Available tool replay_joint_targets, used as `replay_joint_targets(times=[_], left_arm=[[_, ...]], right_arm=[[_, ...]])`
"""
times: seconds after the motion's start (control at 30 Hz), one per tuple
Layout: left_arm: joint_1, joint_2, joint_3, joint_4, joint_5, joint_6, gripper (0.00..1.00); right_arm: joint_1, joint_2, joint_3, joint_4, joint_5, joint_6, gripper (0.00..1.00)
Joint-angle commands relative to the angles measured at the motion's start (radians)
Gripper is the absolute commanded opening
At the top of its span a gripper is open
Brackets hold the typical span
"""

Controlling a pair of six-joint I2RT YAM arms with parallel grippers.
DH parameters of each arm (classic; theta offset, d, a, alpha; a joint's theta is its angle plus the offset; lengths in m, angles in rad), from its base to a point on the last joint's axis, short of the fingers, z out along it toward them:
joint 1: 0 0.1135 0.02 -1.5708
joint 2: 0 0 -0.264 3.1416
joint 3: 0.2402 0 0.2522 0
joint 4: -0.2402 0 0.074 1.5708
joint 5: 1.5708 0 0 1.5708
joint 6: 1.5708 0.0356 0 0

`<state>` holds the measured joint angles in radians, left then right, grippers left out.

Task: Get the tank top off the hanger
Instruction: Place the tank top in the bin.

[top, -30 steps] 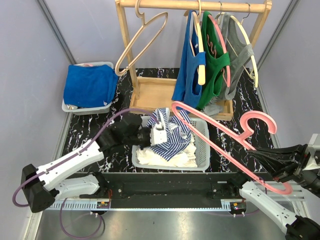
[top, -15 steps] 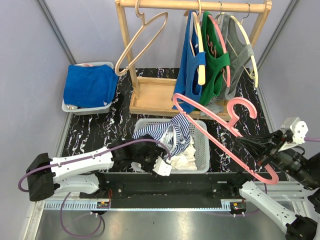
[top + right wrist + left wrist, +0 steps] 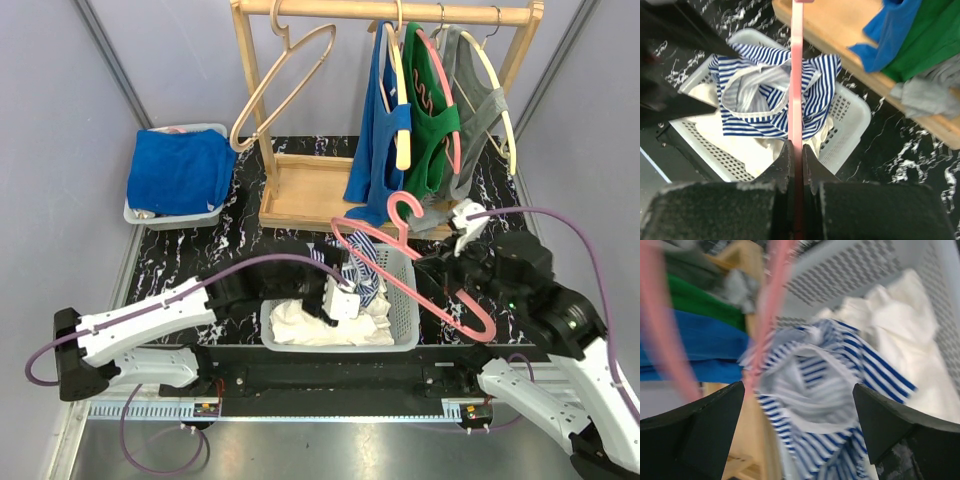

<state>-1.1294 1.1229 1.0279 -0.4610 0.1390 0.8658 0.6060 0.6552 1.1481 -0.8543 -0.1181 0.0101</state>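
Observation:
The blue-and-white striped tank top point(image 3: 366, 270) lies crumpled in the white basket point(image 3: 407, 318), on top of white cloth. My left gripper point(image 3: 343, 297) hovers just over it, open, with nothing between its black fingers point(image 3: 695, 435); the striped tank top point(image 3: 830, 390) fills the view below them. My right gripper point(image 3: 452, 272) is shut on the upper arm of the pink hanger point(image 3: 425, 295), which slants across the basket. In the right wrist view the hanger point(image 3: 797, 75) crosses over the tank top point(image 3: 755, 100). I cannot tell whether any strap still hangs on it.
A wooden rack point(image 3: 300, 190) at the back holds blue point(image 3: 378, 140), green point(image 3: 430, 130) and grey point(image 3: 480, 110) tank tops on hangers, plus a bare wooden hanger point(image 3: 285, 80). A grey tray of blue cloth point(image 3: 180, 172) sits at the back left.
My left gripper has opened and let go of the striped tank top, which has dropped into the basket. My right arm has swung the pink hanger leftward over the basket.

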Motion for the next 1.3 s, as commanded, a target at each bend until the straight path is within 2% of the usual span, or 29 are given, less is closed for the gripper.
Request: replay_joint_targets(times=[0.0,0.13,0.33,0.5,0.53,0.63,0.8,0.9,1.0,1.27], left_arm=[[0.020,0.011,0.164,0.051,-0.104,-0.013,0.99],[0.074,0.018,0.235,0.189,-0.171,-0.114,0.99],[0.123,0.055,0.307,0.147,-0.058,-0.096,0.99],[0.163,0.086,0.437,-0.020,0.141,-0.155,0.99],[0.193,0.092,0.492,-0.051,0.240,-0.171,0.99],[0.244,0.113,0.605,-0.157,0.417,-0.252,0.99],[0.275,0.143,0.704,-0.261,0.579,-0.347,0.99],[0.281,0.181,0.767,-0.335,0.722,-0.405,0.99],[0.284,0.196,0.791,-0.396,0.798,-0.452,0.99],[0.284,0.190,0.661,-0.415,0.676,-0.364,0.97]], right_arm=[[-0.003,-0.008,-0.048,0.078,-0.048,0.044,0.00],[-0.003,-0.014,-0.070,-0.003,-0.162,0.059,0.00],[-0.003,-0.058,0.027,0.012,-0.222,0.018,0.00],[-0.003,-0.020,0.123,0.024,-0.290,-0.070,0.00],[-0.003,-0.014,0.145,0.024,-0.298,-0.088,0.00],[-0.003,0.015,0.177,0.018,-0.318,-0.114,0.00],[-0.003,0.026,0.187,0.052,-0.350,-0.124,0.00],[-0.003,0.031,0.193,0.051,-0.353,-0.134,0.00],[-0.003,0.029,0.200,0.046,-0.356,-0.147,0.00],[-0.003,0.047,0.228,0.063,-0.380,-0.150,0.00]])
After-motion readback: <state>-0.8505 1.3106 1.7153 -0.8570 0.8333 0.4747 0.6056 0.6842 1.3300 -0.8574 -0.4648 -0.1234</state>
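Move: The pink hanger's left end is what the open left hand is heading for. It lies roughly 6 cm ahead of that hand and 8 cm above it, neither left nor right. The right hand already grips this hanger, with the same end about 8 cm ahead and 17 cm to its left, at its own height. Below the left hand, in the bin, the striped tank top lies some 15 cm down and 5 cm ahead, and the white garment 17 cm down, straight under it. Still pinching the pink hanger, the right hand dips slightly, then lifts it to about 7 cm higher while drawing back 5 cm, easing left and swinging counter-clockwise some 20 degrees. The left hand, fingers staying wide open, climbs about 20 cm off the bin, first forward, then back, sinks a little and turns its wrist some 35 degrees, bringing its jaws to either side of the hanger's left end. ##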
